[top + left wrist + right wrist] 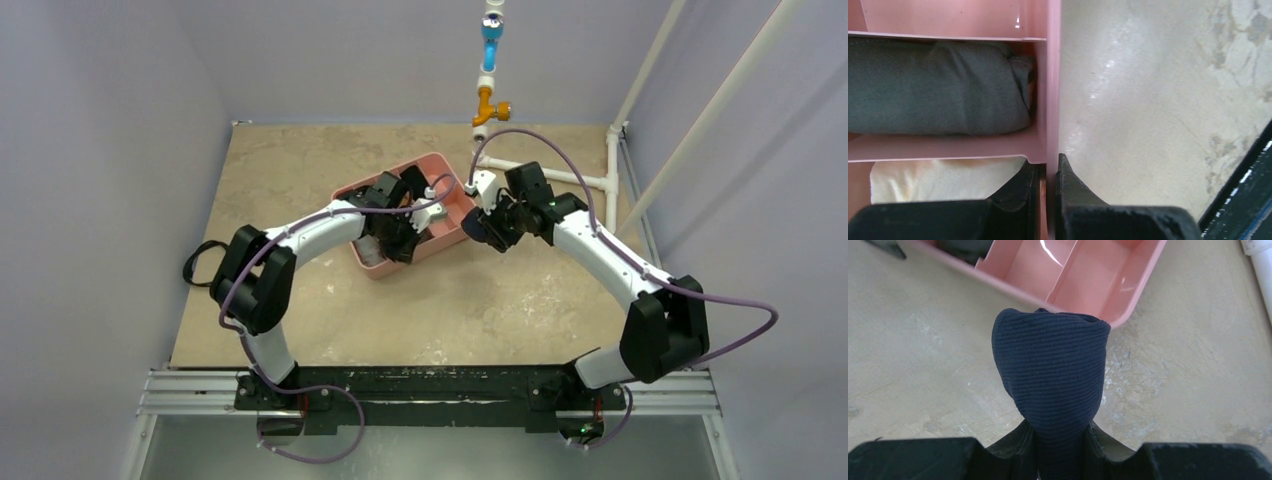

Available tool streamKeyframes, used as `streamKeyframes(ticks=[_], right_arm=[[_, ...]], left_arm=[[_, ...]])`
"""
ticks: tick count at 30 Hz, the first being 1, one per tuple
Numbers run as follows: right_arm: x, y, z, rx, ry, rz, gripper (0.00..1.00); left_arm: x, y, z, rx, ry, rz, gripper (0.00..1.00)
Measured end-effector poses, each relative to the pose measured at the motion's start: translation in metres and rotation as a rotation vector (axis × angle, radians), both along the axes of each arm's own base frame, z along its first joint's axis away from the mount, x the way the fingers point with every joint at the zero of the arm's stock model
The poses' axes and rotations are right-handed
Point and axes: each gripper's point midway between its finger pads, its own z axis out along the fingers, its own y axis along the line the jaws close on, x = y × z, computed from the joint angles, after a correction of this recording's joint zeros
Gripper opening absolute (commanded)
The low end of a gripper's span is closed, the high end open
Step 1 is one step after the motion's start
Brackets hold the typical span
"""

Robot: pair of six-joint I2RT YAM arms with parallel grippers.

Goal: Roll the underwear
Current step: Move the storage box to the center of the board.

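The underwear (1053, 365) is a bunched, ribbed navy-blue bundle sticking up from between the fingers of my right gripper (1060, 440), which is shut on it. It hangs above the table just right of the pink tray (1088, 285). In the top view the right gripper (482, 226) holds it beside the tray's right corner (458, 212). My left gripper (1050, 165) is shut on the tray's thin pink side wall (1053, 75), one finger inside and one outside. The underwear's pale band is hidden.
The divided tray holds a dark grey fabric roll (933, 87) and a cream fabric piece (938, 180) in neighbouring compartments. A white pipe frame (560, 178) stands at the back right. A black cable loop (200, 262) lies at the table's left edge.
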Motion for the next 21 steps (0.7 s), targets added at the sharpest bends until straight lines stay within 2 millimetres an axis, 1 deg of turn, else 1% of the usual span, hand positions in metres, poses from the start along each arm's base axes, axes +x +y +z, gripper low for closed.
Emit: streamKeyframes(ticks=[5,8,10,14,19,21], right_arm=[[0.015,0.004,0.013,-0.006,-0.003,-0.019,0.0],[0.024,0.007,0.018,-0.008,0.002,-0.024,0.0],[0.029,0.009,0.019,-0.012,0.009,-0.027,0.0],[0.038,0.013,0.015,-0.022,0.038,-0.04,0.0],[0.047,0.019,0.005,-0.043,0.071,-0.056,0.0],[0.047,0.023,-0.001,-0.055,0.082,-0.056,0.0]], left_arm=[[-0.023,-0.019,0.001,-0.037,0.041,-0.035,0.1],[-0.036,-0.03,0.001,-0.066,0.079,-0.058,0.19],[-0.043,-0.034,0.001,-0.088,0.112,-0.066,0.28],[-0.061,-0.043,-0.002,-0.145,0.229,-0.08,0.4],[-0.087,-0.048,0.006,-0.191,0.369,-0.084,0.62],[-0.091,-0.048,0.008,-0.198,0.386,-0.085,0.68]])
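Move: The left hand already pinches the storage box's near wall; the board's centre, where the box's middle is wanted, lies about 3 cm ahead and 7 to its right, 6 below, with the peach roll 6 ahead and 2 left, the dark grey roll 8 ahead and 4 right. The right hand holds the navy roll; the box's empty far-right compartment is roughly 16 cm ahead, 11 left and 10 below, the black roll 6 farther left. Gripping the near wall, the left hand draws the storage box back about 9 cm and 5 to the right, tilting some 25 degrees so its fingertips swing towards the base as they open wide astride the wall. Meanwhile the right hand keeps the navy roll pinched and carries it forward about 5 cm and slightly left over the box's right end, first rising 2 cm, then sinking as much. ##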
